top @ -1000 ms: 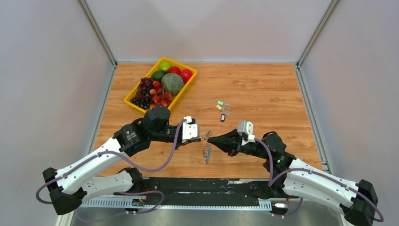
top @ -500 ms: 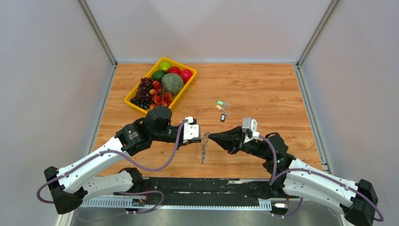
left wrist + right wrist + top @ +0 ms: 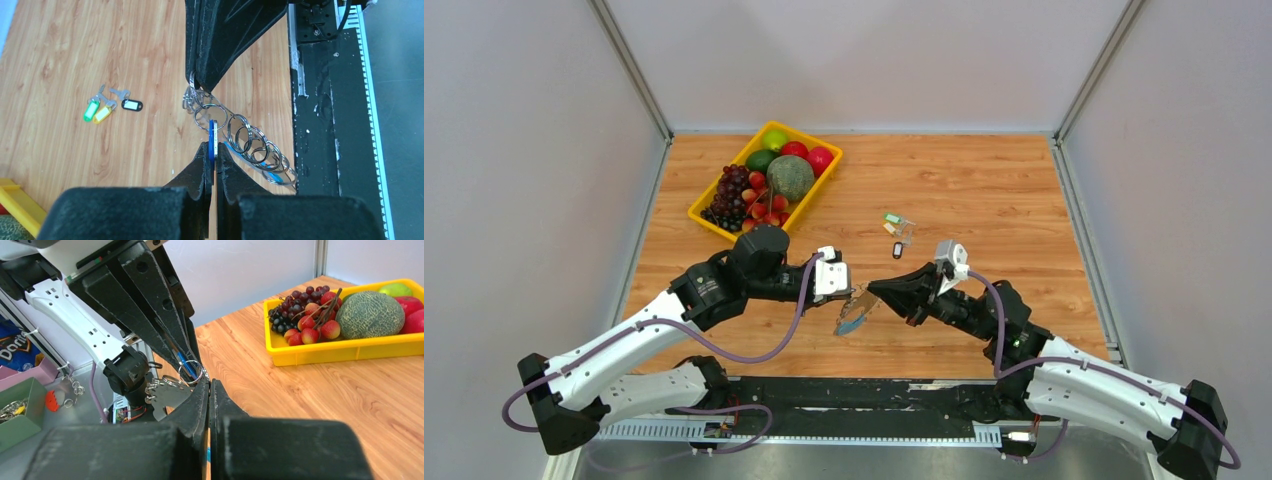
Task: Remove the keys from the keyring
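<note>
The keyring (image 3: 240, 137), a flat metal plate with silver rings along its edge and a blue part, hangs above the table between both grippers; from above it shows at the keyring (image 3: 854, 312). My left gripper (image 3: 213, 147) is shut on a blue key tag (image 3: 213, 131) seen edge-on. My right gripper (image 3: 208, 382) is shut on a silver ring (image 3: 191, 376) at the keyring's upper end, tip to tip with the left gripper (image 3: 848, 289). Three keys lie loose on the wood: green (image 3: 90, 110), yellow (image 3: 102, 114) and black (image 3: 131, 105).
A yellow fruit tray (image 3: 709, 215) with grapes, a melon and apples stands at the back left. The loose keys (image 3: 896, 226) lie just beyond the right gripper (image 3: 873, 287). A black rail (image 3: 320, 125) runs along the near table edge.
The keyring hung straight down edge-on; now it has swung up and leftward, showing its flat side. The right gripper has shifted slightly away and turned. Both grips have held.
</note>
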Controlling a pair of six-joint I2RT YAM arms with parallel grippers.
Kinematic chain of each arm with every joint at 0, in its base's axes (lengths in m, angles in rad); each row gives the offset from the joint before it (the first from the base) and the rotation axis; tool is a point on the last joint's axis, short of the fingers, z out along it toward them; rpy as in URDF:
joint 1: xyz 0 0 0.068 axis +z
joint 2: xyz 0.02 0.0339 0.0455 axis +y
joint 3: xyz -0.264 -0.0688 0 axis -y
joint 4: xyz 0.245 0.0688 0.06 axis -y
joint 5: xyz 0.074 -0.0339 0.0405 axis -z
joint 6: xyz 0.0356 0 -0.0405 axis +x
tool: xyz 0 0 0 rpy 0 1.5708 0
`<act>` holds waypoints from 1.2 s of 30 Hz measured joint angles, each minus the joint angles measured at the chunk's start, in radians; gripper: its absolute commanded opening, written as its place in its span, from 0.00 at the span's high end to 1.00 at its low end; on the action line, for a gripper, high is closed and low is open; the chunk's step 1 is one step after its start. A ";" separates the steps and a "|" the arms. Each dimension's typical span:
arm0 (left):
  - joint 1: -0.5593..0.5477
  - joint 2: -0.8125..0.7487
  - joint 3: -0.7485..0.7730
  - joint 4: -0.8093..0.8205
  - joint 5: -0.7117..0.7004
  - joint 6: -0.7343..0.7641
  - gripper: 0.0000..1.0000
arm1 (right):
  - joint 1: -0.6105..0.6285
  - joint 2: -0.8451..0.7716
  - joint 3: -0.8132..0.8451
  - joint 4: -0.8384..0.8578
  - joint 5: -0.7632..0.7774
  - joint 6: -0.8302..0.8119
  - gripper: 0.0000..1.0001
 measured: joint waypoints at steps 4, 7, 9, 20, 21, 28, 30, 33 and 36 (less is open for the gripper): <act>0.000 -0.002 0.000 0.003 -0.014 0.001 1.00 | 0.002 0.008 0.011 -0.037 0.017 0.030 1.00; 0.000 -0.006 0.000 0.003 -0.027 0.003 1.00 | 0.002 0.019 0.027 -0.061 0.021 0.045 1.00; 0.000 -0.008 0.000 0.003 -0.035 0.003 1.00 | 0.002 0.021 0.031 -0.072 0.021 0.051 1.00; 0.000 -0.018 -0.003 0.003 -0.056 0.003 1.00 | 0.002 0.012 0.019 -0.072 -0.027 0.068 0.73; 0.000 -0.022 -0.003 0.003 -0.055 0.003 1.00 | 0.001 0.011 0.015 -0.071 -0.047 0.060 0.71; 0.000 -0.032 -0.004 0.000 -0.043 0.004 1.00 | -0.002 0.007 0.010 -0.078 -0.133 -0.010 0.69; 0.000 -0.032 -0.004 0.000 -0.037 0.004 1.00 | -0.002 -0.002 0.010 -0.083 -0.142 -0.037 0.67; 0.000 -0.032 -0.004 0.000 -0.026 0.005 1.00 | -0.002 -0.014 0.010 -0.086 -0.151 -0.076 0.66; 0.000 -0.032 -0.004 0.000 -0.020 0.005 1.00 | -0.002 -0.009 0.017 -0.096 -0.158 -0.107 0.66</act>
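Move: The blue tag pinched in the left gripper sits some 3 cm left of the right hand and about 1 cm back, near its height. The keyring plate hangs about 3 cm back, 2 cm left and 6 cm below the right hand; the loose tagged keys lie about 17 cm ahead, 7 cm right and 23 cm below. From the left hand, the ring in the right fingertips is about 3 cm right and 1 cm ahead. Keep the blue tag pinched in the nearly still left gripper. With the right fingertips still shut on the ring beside it, ease down about 1 cm, then open them to about a third, letting go of the ring while drawing back some 2.5 cm. Roll the right wrist a few degrees one way, then about 10 degrees back, its fingertips swinging slightly counter-clockwise. ##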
